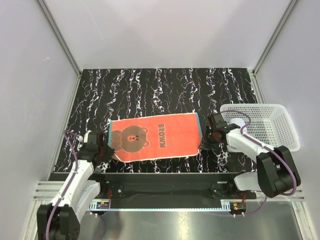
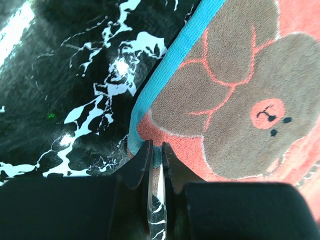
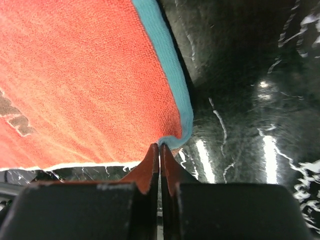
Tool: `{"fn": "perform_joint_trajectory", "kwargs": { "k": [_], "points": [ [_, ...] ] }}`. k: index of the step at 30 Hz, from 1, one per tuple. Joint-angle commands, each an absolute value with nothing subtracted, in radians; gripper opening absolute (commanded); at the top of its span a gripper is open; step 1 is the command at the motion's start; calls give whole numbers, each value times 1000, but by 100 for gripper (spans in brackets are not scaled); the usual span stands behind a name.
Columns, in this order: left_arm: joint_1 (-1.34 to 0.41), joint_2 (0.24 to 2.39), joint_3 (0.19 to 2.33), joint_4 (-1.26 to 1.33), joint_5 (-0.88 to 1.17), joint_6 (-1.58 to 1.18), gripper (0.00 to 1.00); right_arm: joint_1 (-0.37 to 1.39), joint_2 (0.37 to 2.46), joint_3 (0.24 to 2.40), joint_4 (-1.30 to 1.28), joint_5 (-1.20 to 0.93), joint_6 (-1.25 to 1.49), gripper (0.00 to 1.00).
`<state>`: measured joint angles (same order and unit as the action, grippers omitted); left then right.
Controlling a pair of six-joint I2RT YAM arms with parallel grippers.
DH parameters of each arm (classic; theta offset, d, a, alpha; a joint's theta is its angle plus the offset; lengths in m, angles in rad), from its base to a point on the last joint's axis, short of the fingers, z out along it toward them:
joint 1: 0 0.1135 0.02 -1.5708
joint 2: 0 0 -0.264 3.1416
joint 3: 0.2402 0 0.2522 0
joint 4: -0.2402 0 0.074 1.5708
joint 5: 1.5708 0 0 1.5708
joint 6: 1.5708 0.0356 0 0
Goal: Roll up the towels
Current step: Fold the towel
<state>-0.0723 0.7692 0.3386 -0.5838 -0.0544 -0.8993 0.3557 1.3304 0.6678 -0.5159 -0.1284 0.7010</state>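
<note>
An orange towel (image 1: 155, 136) with a brown bear print, the word BROWN and a teal hem lies spread flat on the black marbled table. My left gripper (image 1: 101, 143) is at the towel's near left corner. In the left wrist view it (image 2: 156, 149) is shut on the teal edge (image 2: 165, 75), with cloth showing between the fingers. At the near right corner, my right gripper (image 1: 203, 143) is shut too. The right wrist view shows its tips (image 3: 160, 148) pinching the puckered teal corner of the towel (image 3: 85, 75).
A white perforated basket (image 1: 280, 120) stands at the right edge of the table, just behind my right arm. White walls enclose the table (image 1: 165, 90) on the left, back and right. The arm bases and a metal rail run along the near edge.
</note>
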Motion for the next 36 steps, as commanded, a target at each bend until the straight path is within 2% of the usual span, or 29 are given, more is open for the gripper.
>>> {"fn": "perform_joint_trajectory", "kwargs": {
  "k": [1, 12, 18, 27, 36],
  "points": [
    [-67, 678, 290, -543, -75, -956, 0, 353, 1328, 604, -494, -169, 784, 0],
    [-67, 736, 245, -417, -11, -900, 0, 353, 1321, 587, -508, -144, 776, 0],
    [-67, 758, 267, -454, -23, -893, 0, 351, 1310, 612, -546, -121, 765, 0],
    [-67, 719, 343, -505, -5, -894, 0, 351, 1232, 816, -754, -58, 749, 0],
    [-67, 756, 558, -627, -27, -831, 0, 353, 1324, 980, -810, -35, 700, 0]
  ]
}}
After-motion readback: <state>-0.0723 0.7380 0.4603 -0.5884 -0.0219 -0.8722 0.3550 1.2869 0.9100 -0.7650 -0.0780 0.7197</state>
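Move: The left hand holds the orange towel's near left corner; the far left corner lies about 17 cm ahead and 2 cm to its left, with the bear print some 8 cm ahead and 8 cm to its right. The right hand holds the near right corner, the far right corner about 17 cm ahead and 2 cm to its left. The white basket's middle is roughly 27 cm to that hand's right and 10 cm ahead. All lie just below the hands. Both shut grippers keep pinching the towel's near corners and settle low at the table, the left easing about 1.5 cm forward with a slight wrist tilt. Then both lift the near edge, the right by some 7 cm, the left about 5 cm, and start forward towards the far edge by a few centimetres, speeding up as they go. ##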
